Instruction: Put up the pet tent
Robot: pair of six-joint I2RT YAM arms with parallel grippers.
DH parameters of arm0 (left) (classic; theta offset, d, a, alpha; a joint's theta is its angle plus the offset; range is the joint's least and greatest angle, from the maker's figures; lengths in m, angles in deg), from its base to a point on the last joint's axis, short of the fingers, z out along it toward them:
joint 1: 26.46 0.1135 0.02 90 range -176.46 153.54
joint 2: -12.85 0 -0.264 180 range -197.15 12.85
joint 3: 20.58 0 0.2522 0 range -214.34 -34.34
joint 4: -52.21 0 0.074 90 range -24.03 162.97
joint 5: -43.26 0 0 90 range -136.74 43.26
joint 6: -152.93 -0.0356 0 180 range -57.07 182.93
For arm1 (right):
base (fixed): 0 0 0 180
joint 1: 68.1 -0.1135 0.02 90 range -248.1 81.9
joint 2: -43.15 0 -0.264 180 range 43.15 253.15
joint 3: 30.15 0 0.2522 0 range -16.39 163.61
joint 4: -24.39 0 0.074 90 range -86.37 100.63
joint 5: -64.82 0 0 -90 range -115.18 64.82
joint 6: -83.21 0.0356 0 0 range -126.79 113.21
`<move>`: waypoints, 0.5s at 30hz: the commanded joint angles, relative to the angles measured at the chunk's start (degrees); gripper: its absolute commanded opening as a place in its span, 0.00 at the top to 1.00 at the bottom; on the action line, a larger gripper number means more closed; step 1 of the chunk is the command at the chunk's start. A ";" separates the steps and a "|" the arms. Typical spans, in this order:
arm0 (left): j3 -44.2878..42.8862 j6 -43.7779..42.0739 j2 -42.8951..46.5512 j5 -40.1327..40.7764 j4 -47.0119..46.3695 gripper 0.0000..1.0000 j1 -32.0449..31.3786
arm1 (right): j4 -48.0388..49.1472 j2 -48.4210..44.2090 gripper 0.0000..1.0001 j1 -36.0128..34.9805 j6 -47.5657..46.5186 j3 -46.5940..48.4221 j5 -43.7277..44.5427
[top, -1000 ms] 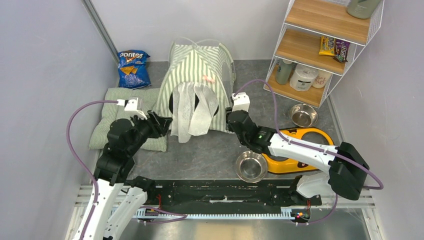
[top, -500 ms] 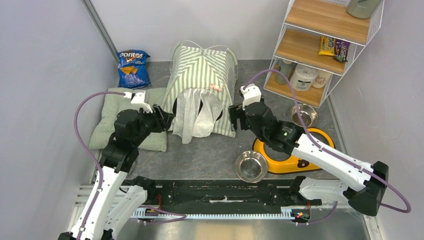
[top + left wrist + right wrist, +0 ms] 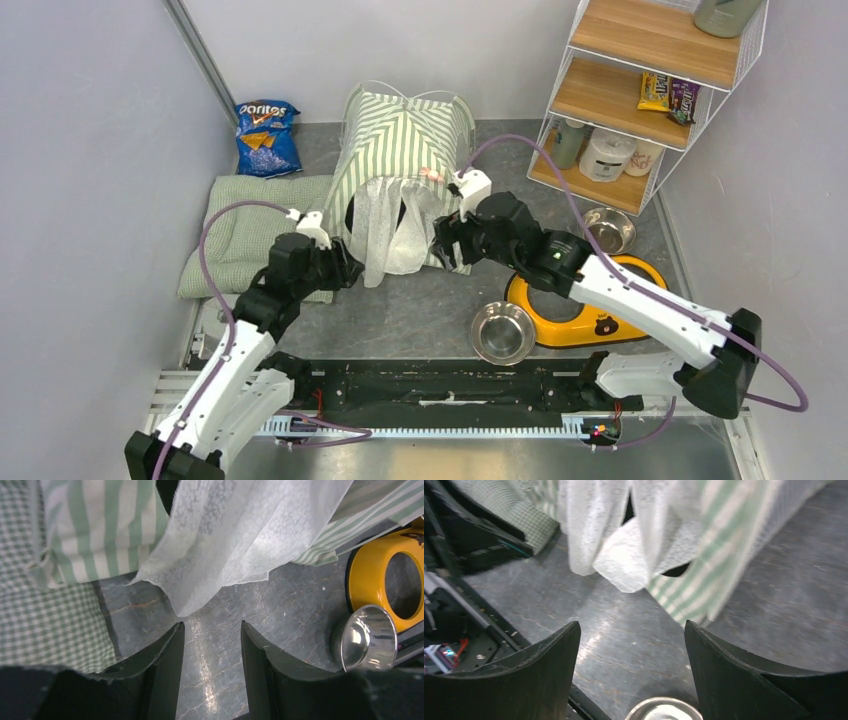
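Observation:
The pet tent [image 3: 402, 140], green-and-white striped, stands upright at the back of the table, its white mesh door flaps [image 3: 392, 228] hanging down in front. My left gripper [image 3: 346, 268] hovers low at the tent's front left corner, open. In the left wrist view my left gripper [image 3: 211, 625] has only bare table between its fingers, and the mesh flap [image 3: 240, 535] hangs just beyond the tips. My right gripper [image 3: 441, 246] is at the tent's front right. It shows open and empty in the right wrist view [image 3: 631, 625], just short of the mesh [image 3: 624, 560] and the striped hem [image 3: 704, 580].
A pale green cushion [image 3: 245, 225] lies left of the tent, partly under my left arm. A yellow bowl holder [image 3: 590, 300] and a steel bowl [image 3: 502, 332] sit at the front right, another bowl [image 3: 607, 230] behind them. A chip bag [image 3: 267, 135] and a wire shelf [image 3: 640, 90] stand at the back.
My right gripper let go at the tent's right corner, opened, and rose a little. The tent shifted slightly right. My left arm came down at the tent's front.

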 commanded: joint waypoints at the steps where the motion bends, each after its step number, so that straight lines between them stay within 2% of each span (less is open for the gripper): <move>1: 4.47 4.87 -1.15 3.14 -13.18 0.49 -4.07 | 11.08 4.48 0.18 0.07 4.43 -2.57 -7.87; 4: 8.19 5.42 -3.54 6.40 -22.88 0.48 -7.60 | 16.98 7.96 0.19 0.06 6.06 -3.36 -8.13; 10: 8.21 1.44 -10.36 19.79 -29.06 0.47 -10.38 | 20.19 13.92 0.21 0.07 7.91 -1.14 -4.56; 15: 8.64 -0.74 -13.45 21.65 -34.40 0.44 -10.40 | 22.43 16.94 0.22 0.06 10.03 -0.31 -1.71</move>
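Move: The left panel of the tent's white door curtain hangs some 8 cm ahead of the left hand, 5 cm to its right and slightly below it; the grey-green cushion lies about 12 cm ahead and 23 cm left, 13 cm down. The curtain's right panel is roughly 8 cm ahead of the right hand, 5 cm left and 11 cm below; the near steel bowl is about 9 cm back, 13 cm right and 22 cm down. The right hand swings left and sinks, about 7 cm each way, easing a little forward with its fingers pointing slightly more down and staying wide open, so that it closes in on the curtain's right panel. Meanwhile the left hand first drops and slides right by 3 to 4 cm, then reaches about 4.5 cm forward to the left panel's lower end, its wrist tilting up a little and its fingers staying half open; whether it touches the cloth can't be seen. ##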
